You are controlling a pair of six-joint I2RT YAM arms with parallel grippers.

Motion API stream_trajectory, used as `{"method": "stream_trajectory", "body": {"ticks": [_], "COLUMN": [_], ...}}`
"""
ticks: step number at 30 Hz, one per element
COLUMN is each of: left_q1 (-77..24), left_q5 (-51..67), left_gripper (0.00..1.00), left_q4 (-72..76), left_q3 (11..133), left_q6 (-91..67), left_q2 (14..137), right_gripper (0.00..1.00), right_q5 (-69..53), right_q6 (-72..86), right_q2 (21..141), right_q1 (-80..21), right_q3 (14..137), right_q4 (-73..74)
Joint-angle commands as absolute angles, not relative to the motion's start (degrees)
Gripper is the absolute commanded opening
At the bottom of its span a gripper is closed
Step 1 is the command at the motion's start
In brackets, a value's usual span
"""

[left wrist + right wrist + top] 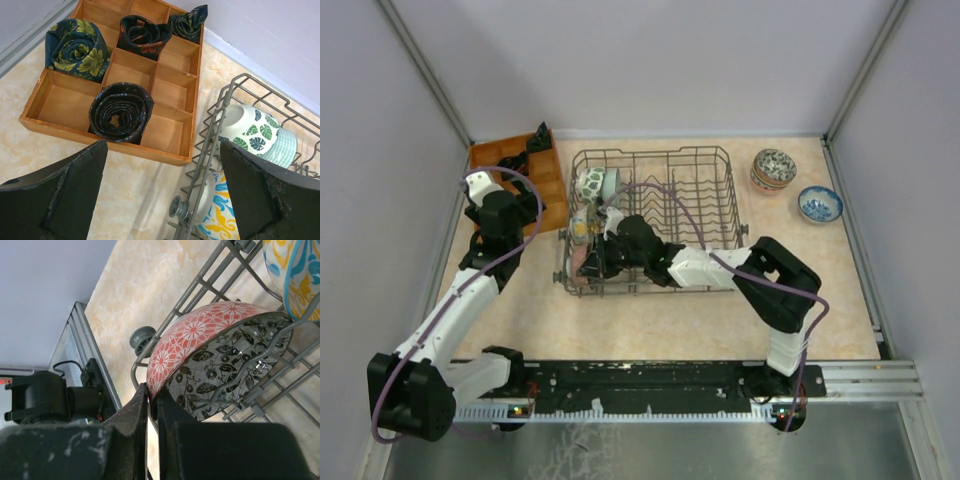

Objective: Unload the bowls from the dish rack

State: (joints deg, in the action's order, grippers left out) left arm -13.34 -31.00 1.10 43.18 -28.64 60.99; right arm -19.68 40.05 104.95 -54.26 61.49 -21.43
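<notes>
The dark wire dish rack [655, 151] stands mid-table. At its left end stand a green-leaf bowl [590, 182], a teal striped bowl [611, 182], a blue-and-yellow bowl [582, 225] and a red-orange bowl [580, 265]. My right gripper [592, 262] reaches into the rack's near left corner. In the right wrist view it [151, 396] is shut on the rim of the red-orange bowl [190, 335], which has black leaves inside. My left gripper [162, 150] hangs open over the near part of the tray, holding nothing.
An orange-brown compartment tray [515, 160] with rolled dark fabrics sits left of the rack. To the right of the rack, on the table, are a stack of bowls [773, 168] and a blue bowl [819, 204]. Walls close in the table on three sides.
</notes>
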Motion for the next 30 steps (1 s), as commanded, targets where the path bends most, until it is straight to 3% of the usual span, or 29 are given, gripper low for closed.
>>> {"method": "stream_trajectory", "body": {"ticks": [1,15,30], "left_q1": [-13.01,-13.0,-12.97], "left_q5": [-30.67,-31.0,-31.99], "left_gripper": [0.99,0.99,0.99], "left_q4": [1.95,2.06,2.26], "left_q3": [42.79,42.17,42.1], "left_q6": [-29.01,-28.79,-28.74], "left_q2": [60.56,59.82,59.14], "right_gripper": [0.0,0.0,0.0], "right_q5": [-19.59,-20.66,-16.79], "right_q6": [38.85,40.16,35.12], "right_q2": [96.56,97.24,89.77], "right_q1": [-54.5,-54.53,-54.16], "right_q3": [62.7,60.71,61.76], "right_q4": [-33.33,-42.48,-35.95]}}
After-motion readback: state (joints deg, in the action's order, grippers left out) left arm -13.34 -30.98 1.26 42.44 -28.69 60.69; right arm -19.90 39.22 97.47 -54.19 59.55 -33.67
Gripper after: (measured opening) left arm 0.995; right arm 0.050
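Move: The right hand already pinches the back rim of the pink bowl, whose middle lies about 4 cm ahead and 2 cm left, about level with the hand. The blue-yellow bowl stands some 11 cm ahead and 2 cm left, and the green-leaf bowl about 20 cm straight ahead. On the table the bowl stack sits roughly 22 cm ahead, 42 cm right and 8 cm lower. From the left hand the pink bowl is about 11 cm back, 13 cm right and 10 cm below. Almost straight up, the right hand lifts the pink bowl roughly 9 cm out from among the rack's wires, starting slowly with a slight give back and to the right. On the way the fingers tip up about 15 degrees towards level and the hand rolls some 10 degrees, its forward side rising; the fingertips keep their pinch on the rim. ##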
